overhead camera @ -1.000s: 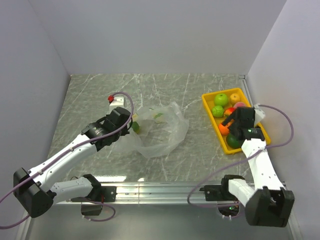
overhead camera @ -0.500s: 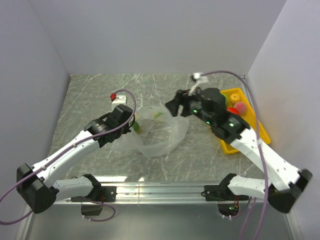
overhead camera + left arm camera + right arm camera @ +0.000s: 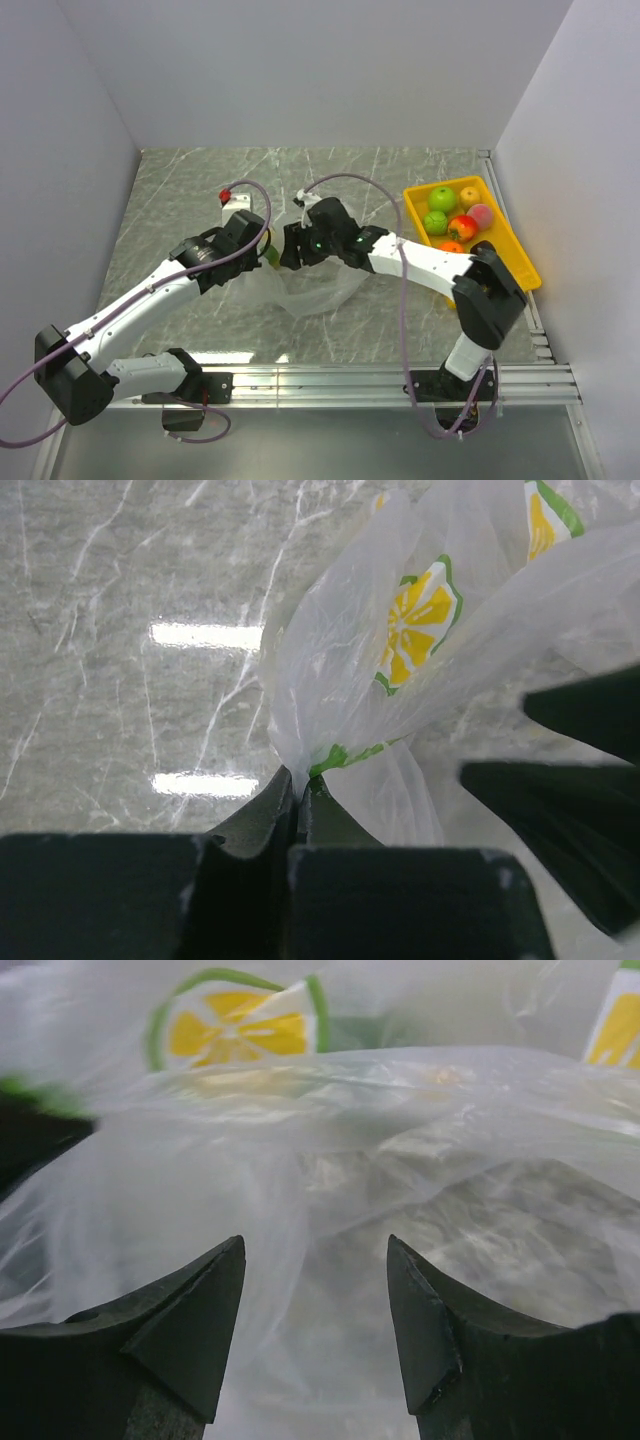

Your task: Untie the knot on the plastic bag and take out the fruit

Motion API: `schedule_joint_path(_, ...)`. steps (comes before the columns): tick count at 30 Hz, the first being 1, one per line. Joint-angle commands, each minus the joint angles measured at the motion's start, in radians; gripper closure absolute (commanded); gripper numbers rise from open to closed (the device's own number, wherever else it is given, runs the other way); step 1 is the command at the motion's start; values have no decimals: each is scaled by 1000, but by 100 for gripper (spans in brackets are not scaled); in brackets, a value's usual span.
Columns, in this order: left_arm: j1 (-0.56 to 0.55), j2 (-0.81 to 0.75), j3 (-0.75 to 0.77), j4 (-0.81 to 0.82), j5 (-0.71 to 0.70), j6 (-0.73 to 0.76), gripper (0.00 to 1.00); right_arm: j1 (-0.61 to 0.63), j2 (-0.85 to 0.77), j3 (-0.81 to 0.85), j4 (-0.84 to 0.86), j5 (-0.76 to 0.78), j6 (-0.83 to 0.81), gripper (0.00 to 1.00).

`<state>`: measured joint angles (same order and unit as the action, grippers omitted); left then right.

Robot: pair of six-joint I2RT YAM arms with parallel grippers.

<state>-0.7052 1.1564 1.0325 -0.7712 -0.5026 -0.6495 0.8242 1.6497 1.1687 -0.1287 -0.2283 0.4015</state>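
Note:
The clear plastic bag [image 3: 325, 285] lies crumpled mid-table, with lemon-slice prints on it [image 3: 420, 620]. My left gripper [image 3: 262, 250] is shut on a pinch of the bag's film at its left edge [image 3: 300, 785]. My right gripper [image 3: 290, 250] has reached across and is open, right next to the left one. Its fingertips [image 3: 232, 1255] stand apart with bag film just in front of them [image 3: 330, 1140]. Its dark fingers [image 3: 560, 810] show in the left wrist view. I see no tied knot. I cannot make out any fruit inside the bag.
A yellow tray [image 3: 525, 262] at the right holds several fruits: green apples [image 3: 441, 199], a red one [image 3: 461, 226], a pink one and an orange one. A small white block with a red cap [image 3: 232, 200] is part of the left gripper. Walls close in on three sides.
My right arm has swung from the yellow tray leftward across the table to the bag, ending beside the left gripper. The left gripper has kept its hold with little movement.

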Motion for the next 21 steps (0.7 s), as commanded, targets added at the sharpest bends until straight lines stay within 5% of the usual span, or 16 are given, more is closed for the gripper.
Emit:
schedule_joint_path(1, 4, -20, 41, -5, 35, -21, 99, 1, 59, -1, 198, -31, 55, 34)
schedule_joint_path(11, -2, 28, 168, 19, 128, -1, 99, 3, 249, 52, 343, -13, 154, 12)
schedule_joint_path(21, -72, 55, 181, 58, 194, -4, 99, 1, 320, 55, 440, -94, 229, 9)
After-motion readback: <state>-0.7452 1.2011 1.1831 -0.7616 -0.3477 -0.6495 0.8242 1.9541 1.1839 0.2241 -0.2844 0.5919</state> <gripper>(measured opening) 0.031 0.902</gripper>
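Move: My left hand pinches the rim of the plastic bag. The lemon-print fold my right hand heads for lies about 4 cm to its left, 2 cm ahead and some 8 cm below; the pinched rim is roughly 6 cm to its left, 2 cm back, about level. The loose bag sheet spreads about 9 cm to its right, 4 cm back and 12 cm down. From my left hand, that fold is some 4 cm ahead, 3 cm right and 8 cm down. I drive my right hand about 7 cm down and 5 cm left, easing forward as well, its fingers spreading wider as it pushes in under the held side of the plastic bag. My left hand keeps its pinch and carries the rim some 5 cm right and 4 cm up, towards my right gripper, rolling slightly so its left side dips. ##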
